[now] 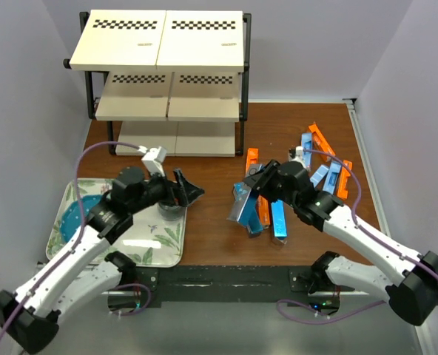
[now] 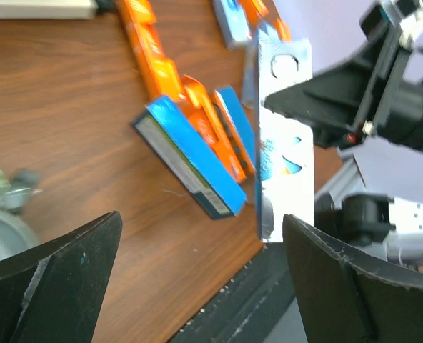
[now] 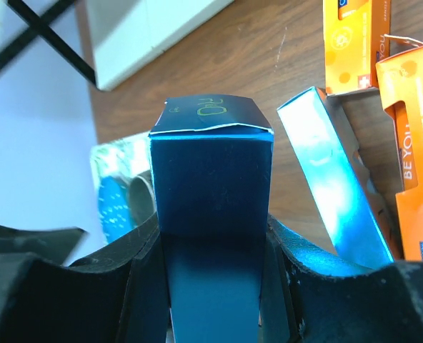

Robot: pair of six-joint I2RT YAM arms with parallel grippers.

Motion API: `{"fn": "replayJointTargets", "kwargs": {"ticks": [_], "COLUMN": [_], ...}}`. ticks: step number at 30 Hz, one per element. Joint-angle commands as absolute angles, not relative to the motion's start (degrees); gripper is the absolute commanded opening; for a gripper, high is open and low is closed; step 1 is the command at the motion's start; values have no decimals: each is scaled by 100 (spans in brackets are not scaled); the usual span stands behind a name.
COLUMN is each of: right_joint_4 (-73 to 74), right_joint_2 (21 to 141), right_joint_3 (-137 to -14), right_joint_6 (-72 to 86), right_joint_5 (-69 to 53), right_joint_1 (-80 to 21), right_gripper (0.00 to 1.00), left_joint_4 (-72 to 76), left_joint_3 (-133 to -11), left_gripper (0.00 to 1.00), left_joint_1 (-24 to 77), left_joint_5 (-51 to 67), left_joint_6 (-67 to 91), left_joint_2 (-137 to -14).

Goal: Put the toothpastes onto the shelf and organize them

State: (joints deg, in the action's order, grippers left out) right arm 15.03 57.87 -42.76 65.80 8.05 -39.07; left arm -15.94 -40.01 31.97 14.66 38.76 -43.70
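Observation:
My right gripper (image 1: pixel 253 189) is shut on a shiny dark blue toothpaste box (image 1: pixel 243 206) and holds it tilted above the table, left of the pile. In the right wrist view this box (image 3: pixel 211 164) fills the gap between the fingers (image 3: pixel 304 250). Several orange, light blue and dark blue toothpastes (image 1: pixel 319 171) lie loose on the table's right side. The shelf (image 1: pixel 163 74) stands at the back left, and the boards I can see are bare. My left gripper (image 1: pixel 187 191) is open and empty, facing the held box (image 2: pixel 286 143) from the left.
A leaf-patterned tray (image 1: pixel 156 244) with a round blue plate (image 1: pixel 78 214) and a small grey cup (image 1: pixel 171 211) lies at the front left under my left arm. White walls close in both sides. A dark blue box (image 2: pixel 186 161) lies alongside orange ones (image 2: pixel 161 68).

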Motion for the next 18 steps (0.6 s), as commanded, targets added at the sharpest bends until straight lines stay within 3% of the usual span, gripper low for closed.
{"fn": "replayJointTargets", "kwargs": {"ticks": [1, 6, 18], "right_joint_4": [1204, 1204, 1029], "right_joint_2": [5380, 5168, 5001], "right_joint_3": [-4201, -4087, -3938], "right_joint_6": [7198, 7409, 7672], "right_joint_5": [1177, 1222, 1222], "right_joint_1": [-3876, -3867, -3867], "right_gripper": [20, 20, 20], "left_joint_4": [-880, -388, 53], "left_joint_3": [-4534, -4711, -4772], "left_gripper": [100, 100, 100], "left_joint_1": [4322, 5193, 6222], "left_joint_5": [450, 18, -1097], "left_joint_6": [3946, 3937, 4464], "left_joint_2": [-4937, -5370, -6134]}}
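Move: The toothpaste box pinched in the right gripper has its middle some 13 cm to the right of the open left hand, level with it fore-and-aft and about 3 cm lower. On the table, about 21 cm below the left hand, a loose blue box lies 16 cm right and 5 cm ahead; the mug, 19 cm below, is 7 cm left and 5 cm ahead. From the right hand, the left gripper is roughly 16 cm left, 4 cm back and 2 cm up. The held toothpaste box is met at its free lower end by the left hand, which sweeps right about 12 cm and some 4 cm back, slowing as it nears and turning about 10 degrees clockwise with fingers still wide open. The right hand keeps its grip on the box, easing only a centimetre or two up and to the right with a slight roll. ##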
